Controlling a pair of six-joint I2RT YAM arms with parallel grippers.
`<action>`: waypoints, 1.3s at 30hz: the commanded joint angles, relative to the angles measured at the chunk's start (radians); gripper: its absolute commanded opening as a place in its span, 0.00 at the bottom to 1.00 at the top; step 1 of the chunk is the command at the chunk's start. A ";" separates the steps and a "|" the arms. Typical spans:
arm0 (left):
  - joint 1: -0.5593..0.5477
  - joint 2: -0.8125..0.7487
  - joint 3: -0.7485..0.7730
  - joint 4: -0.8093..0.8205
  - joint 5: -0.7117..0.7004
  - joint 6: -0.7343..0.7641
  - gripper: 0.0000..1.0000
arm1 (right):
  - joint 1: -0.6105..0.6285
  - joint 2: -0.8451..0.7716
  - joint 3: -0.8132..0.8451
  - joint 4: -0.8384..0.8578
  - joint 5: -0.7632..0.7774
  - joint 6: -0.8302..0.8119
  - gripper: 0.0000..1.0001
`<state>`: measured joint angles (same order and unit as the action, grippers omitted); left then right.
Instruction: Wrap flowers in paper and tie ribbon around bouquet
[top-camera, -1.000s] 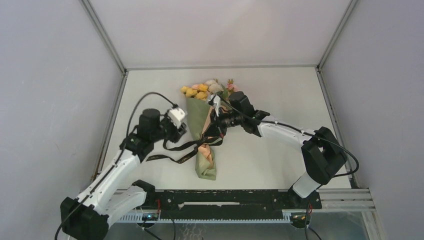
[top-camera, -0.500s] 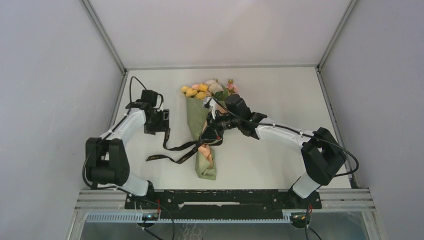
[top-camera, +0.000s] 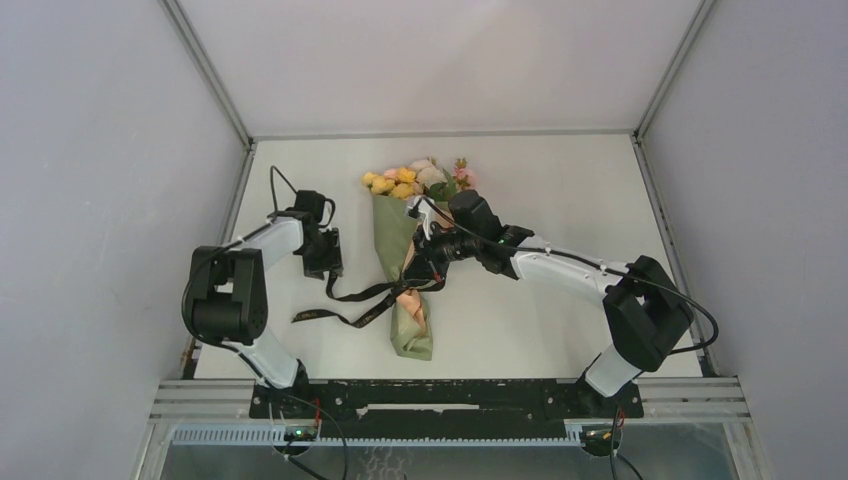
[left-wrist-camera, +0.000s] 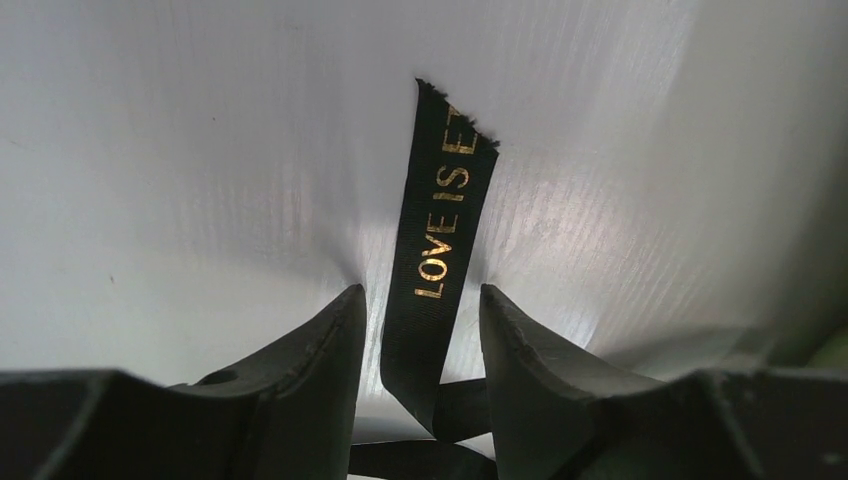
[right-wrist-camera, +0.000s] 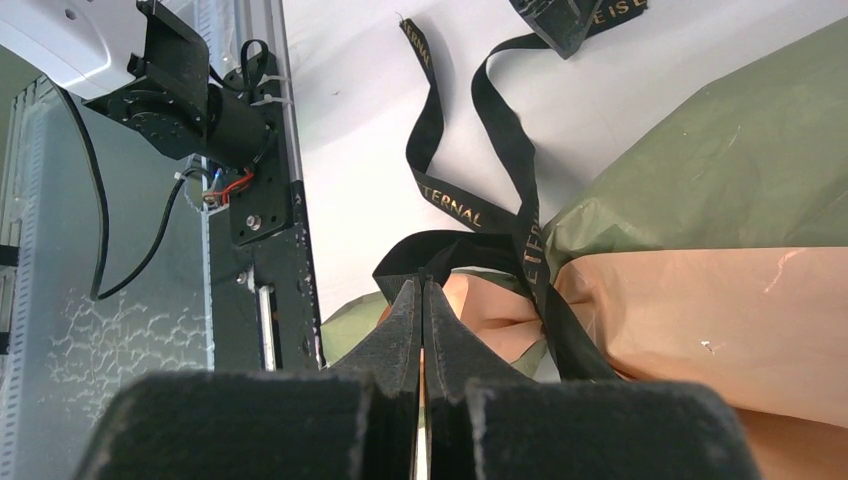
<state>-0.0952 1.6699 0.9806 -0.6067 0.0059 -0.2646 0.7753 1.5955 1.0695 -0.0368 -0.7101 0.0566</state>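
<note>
The bouquet (top-camera: 404, 262) lies on the white table, its flowers (top-camera: 412, 178) pointing away from me and its paper (top-camera: 391, 232) olive outside, peach (right-wrist-camera: 690, 305) at the waist. The black ribbon (top-camera: 352, 296) with gold lettering circles that waist, and two tails trail left. My right gripper (top-camera: 423, 268) is shut on a ribbon loop at the waist, its fingertips (right-wrist-camera: 421, 285) pinched together. Down at the table my left gripper (top-camera: 331, 270) stands open, with one tail's end (left-wrist-camera: 446, 210) running untouched between its fingers.
The enclosure's grey walls rise close on the left, right and back. A black base rail (top-camera: 450, 396) runs along the near table edge. The second ribbon tail (top-camera: 318, 315) lies loose on the table left of the bouquet's stem end.
My left gripper moved left over the table, away from the bouquet, and came down over the ribbon tail's end, its jaws narrowing. The right gripper barely moved, still pinching the ribbon.
</note>
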 joint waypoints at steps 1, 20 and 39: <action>-0.007 -0.023 -0.032 -0.001 -0.016 -0.009 0.50 | 0.010 -0.041 0.036 0.027 0.002 0.011 0.00; -0.053 -0.347 0.051 -0.160 0.114 0.118 0.00 | 0.010 -0.047 0.037 0.052 0.022 0.039 0.00; -1.095 -0.450 0.454 -0.282 0.334 0.767 0.00 | -0.145 0.015 0.036 0.220 0.006 0.332 0.00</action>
<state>-1.0897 1.0893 1.3300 -0.9310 0.3405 0.3645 0.6483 1.6241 1.0698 0.1242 -0.6865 0.3275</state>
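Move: The free ribbon end lies on the table right between my left fingertips, about 1 cm below. From my left hand the ribbon knot on the wrap is some 17 cm right and 4 cm back, slightly higher; the other ribbon tail ends about 10 cm left and 11 cm back. The middle of the paper wrap lies level, roughly 20 cm right. From my right hand that free end is about 20 cm left, 3 cm forward and 14 cm down. My left hand draws back some 3 cm low over the table as its fingers shut and pinch the ribbon just short of its cut end. Then I lift it about 26 cm and sweep it right and back, across the near part of the wrap, turning it clockwise until the fingers slant down to the right. My right hand keeps its pinch on the ribbon and late on pulls about 6 cm forward, rising slightly. ##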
